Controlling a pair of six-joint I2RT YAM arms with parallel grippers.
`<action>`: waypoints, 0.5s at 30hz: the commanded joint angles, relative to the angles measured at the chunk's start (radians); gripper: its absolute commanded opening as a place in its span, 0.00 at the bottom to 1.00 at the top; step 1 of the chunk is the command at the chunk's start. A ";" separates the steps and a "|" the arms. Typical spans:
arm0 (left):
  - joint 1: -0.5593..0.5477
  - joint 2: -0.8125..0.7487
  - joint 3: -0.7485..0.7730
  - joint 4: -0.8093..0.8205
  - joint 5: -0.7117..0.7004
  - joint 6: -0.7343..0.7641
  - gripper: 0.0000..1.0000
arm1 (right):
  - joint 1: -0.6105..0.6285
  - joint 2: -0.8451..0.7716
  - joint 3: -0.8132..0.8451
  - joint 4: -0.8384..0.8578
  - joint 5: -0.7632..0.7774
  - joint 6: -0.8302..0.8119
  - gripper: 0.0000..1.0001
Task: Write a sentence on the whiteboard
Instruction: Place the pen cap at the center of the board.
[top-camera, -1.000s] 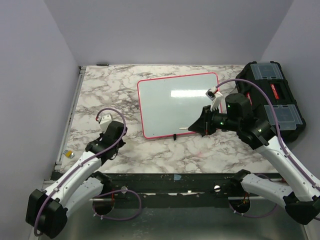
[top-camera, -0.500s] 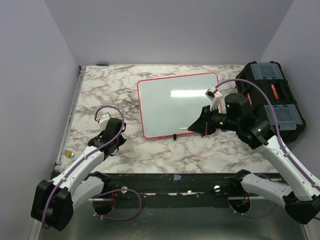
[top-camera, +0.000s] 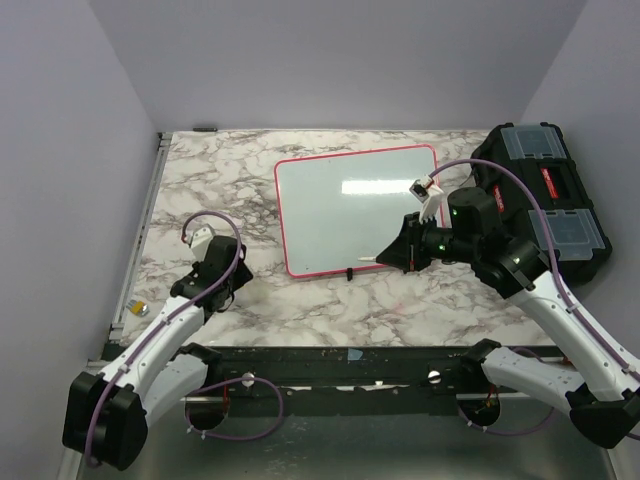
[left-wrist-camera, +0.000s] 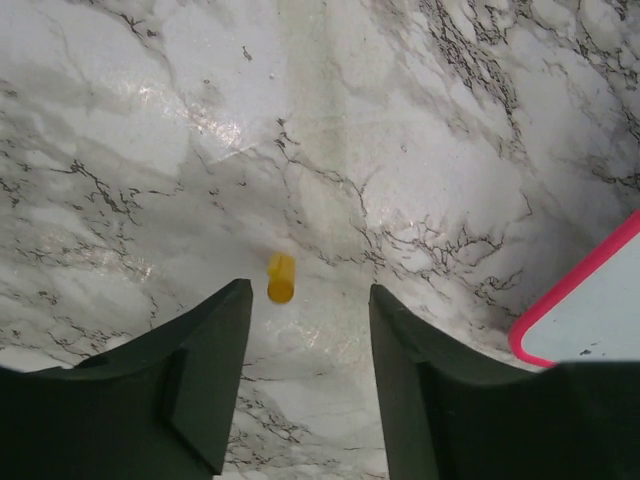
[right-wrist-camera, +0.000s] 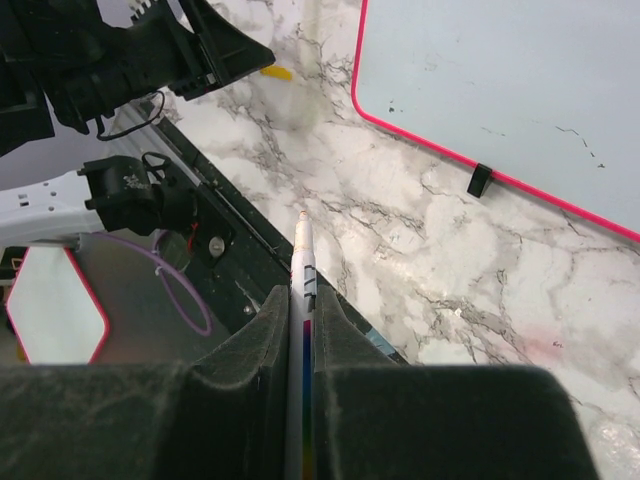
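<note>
The whiteboard (top-camera: 340, 215), white with a pink-red rim, lies flat at the table's centre; its corner (left-wrist-camera: 600, 305) shows in the left wrist view, and no sentence shows on it in any view. My right gripper (top-camera: 402, 250) hovers over the board's near right corner, shut on a white marker (right-wrist-camera: 303, 262) whose bare tip (top-camera: 366, 259) points left. My left gripper (left-wrist-camera: 308, 292) stands open low over the marble left of the board. A small yellow cap (left-wrist-camera: 281, 277) is just leaving its fingertips, still above the table.
A black toolbox (top-camera: 545, 200) with clear lid compartments sits at the right edge, behind my right arm. A black clip (top-camera: 349, 273) sticks out of the board's near edge. A small yellow-and-white object (top-camera: 140, 308) rests by the left rail.
My left wrist has shifted slightly left and away from the near edge, and its jaws have opened. The right arm and marker have not moved.
</note>
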 joint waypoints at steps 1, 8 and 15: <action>0.011 -0.061 0.003 -0.042 -0.045 0.008 0.58 | -0.001 -0.012 -0.010 0.008 -0.001 -0.013 0.01; 0.014 -0.147 0.022 -0.096 -0.083 0.016 0.98 | -0.001 -0.026 -0.013 0.003 0.000 -0.002 0.01; 0.014 -0.219 0.053 -0.067 0.044 0.173 0.98 | -0.001 -0.029 -0.038 0.017 0.009 0.015 0.01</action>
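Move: The yellow pen cap is already out of my half-open left fingers, about 4 cm below the hand and a centimetre to its left, showing nearly end-on. From that hand, the whiteboard's near left corner is some 14 cm right and 4 cm ahead, its middle roughly 34 cm right and 19 cm ahead, both about 6 cm lower. From my right hand, the cap lies some 45 cm left, 5 cm ahead and 24 cm down. I spread my left fingers from about half to fully open and lift the hand some 3 cm straight off the released pen cap, easing about 1.5 cm left as well and barely tilting the wrist. Nothing is between the fingers any more; my right hand stays put with the pen still pinched. ##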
